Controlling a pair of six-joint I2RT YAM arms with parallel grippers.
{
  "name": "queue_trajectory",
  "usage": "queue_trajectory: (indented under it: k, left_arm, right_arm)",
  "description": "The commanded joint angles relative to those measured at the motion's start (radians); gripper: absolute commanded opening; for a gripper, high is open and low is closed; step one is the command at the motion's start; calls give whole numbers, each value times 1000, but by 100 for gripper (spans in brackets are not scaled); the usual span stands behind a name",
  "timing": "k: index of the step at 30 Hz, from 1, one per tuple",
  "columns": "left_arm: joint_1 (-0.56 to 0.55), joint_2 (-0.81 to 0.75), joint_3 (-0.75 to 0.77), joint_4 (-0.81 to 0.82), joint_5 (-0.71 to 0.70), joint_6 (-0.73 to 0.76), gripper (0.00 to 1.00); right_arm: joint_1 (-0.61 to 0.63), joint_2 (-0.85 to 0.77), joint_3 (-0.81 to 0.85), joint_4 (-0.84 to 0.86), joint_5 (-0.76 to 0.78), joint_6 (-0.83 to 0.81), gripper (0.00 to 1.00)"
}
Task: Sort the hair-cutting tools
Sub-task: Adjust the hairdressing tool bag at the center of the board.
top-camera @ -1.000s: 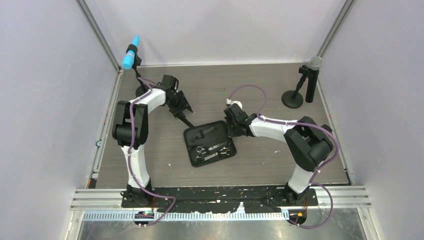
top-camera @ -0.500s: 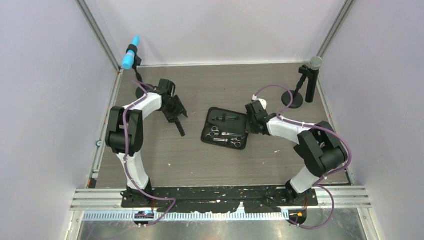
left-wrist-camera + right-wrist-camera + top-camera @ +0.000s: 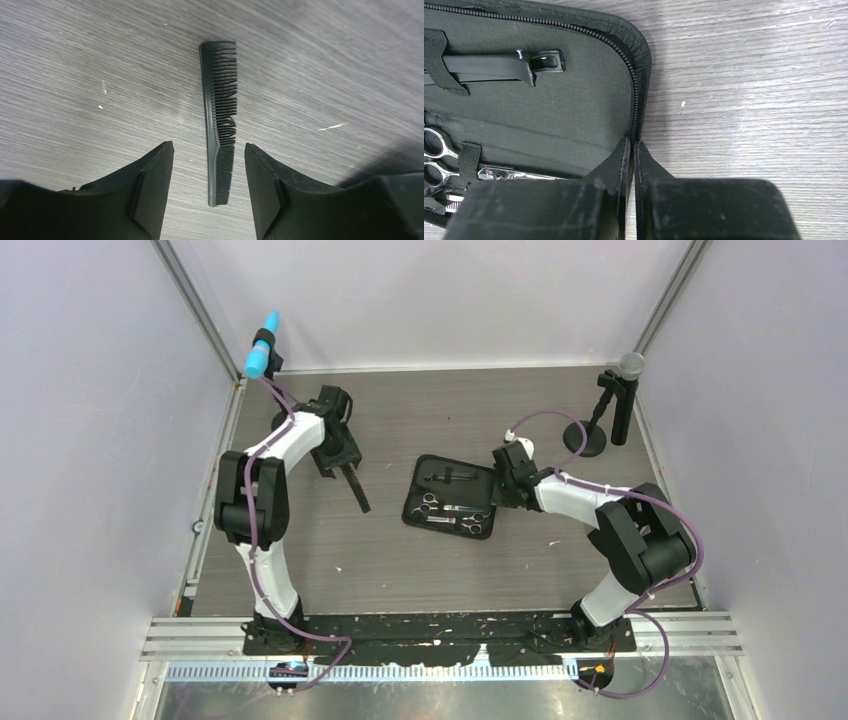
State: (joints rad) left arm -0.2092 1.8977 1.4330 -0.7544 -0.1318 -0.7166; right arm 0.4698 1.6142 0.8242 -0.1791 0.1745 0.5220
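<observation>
A long thin black comb (image 3: 220,115) lies flat on the wooden table (image 3: 400,560), left of centre in the top view (image 3: 357,490). My left gripper (image 3: 208,146) hangs open just over its near end, one finger on each side, touching nothing. The flat black zip case (image 3: 416,485) lies open at the centre. It holds two silver scissors (image 3: 430,504) and a black clip (image 3: 489,65) under straps. My right gripper (image 3: 632,145) is shut on the case's zippered right rim (image 3: 636,85); in the top view this gripper (image 3: 497,488) sits at the case's right edge.
A blue-tipped microphone (image 3: 262,345) stands at the back left corner. A grey-headed microphone (image 3: 620,390) with a round black base (image 3: 585,438) stands at the back right. White walls close in the table on three sides.
The right gripper dragged the case right and turned it, then held still. The left arm swung towards the left wall, its jaws widened, and the comb now lies free on the table.
</observation>
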Motion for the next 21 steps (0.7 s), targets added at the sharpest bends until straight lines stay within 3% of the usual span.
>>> queue_trajectory:
  k: [1, 11, 21]
  left_arm:
    - [-35, 50, 71, -97, -39, 40, 56]
    - [-67, 141, 88, -155, 16, 15, 49]
    - [-104, 99, -17, -158, 49, 18, 30]
  right_arm:
    - [0, 3, -27, 29, -33, 8, 5]
    - [1, -47, -66, 61, -54, 9, 5]
    - [1, -48, -60, 126, -142, -5, 5]
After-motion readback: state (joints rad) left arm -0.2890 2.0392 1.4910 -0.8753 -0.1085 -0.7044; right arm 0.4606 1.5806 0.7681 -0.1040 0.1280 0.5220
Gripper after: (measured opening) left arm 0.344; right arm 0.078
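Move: The comb lies under the open left fingers, its middle about 5 cm below them, some 2 cm right and 1 cm back, its near end pointing back-right. From the left hand the bag is about 21 cm right and 4 cm back, and the blue stand some 11 cm ahead and 12 cm left. The right fingers already pinch the bag's right edge; its middle is about 9 cm left and 2 cm ahead of them. Left hand sinks 4 cm, going back-right, and closes towards the comb's near part; right keeps pinching the bag edge. ##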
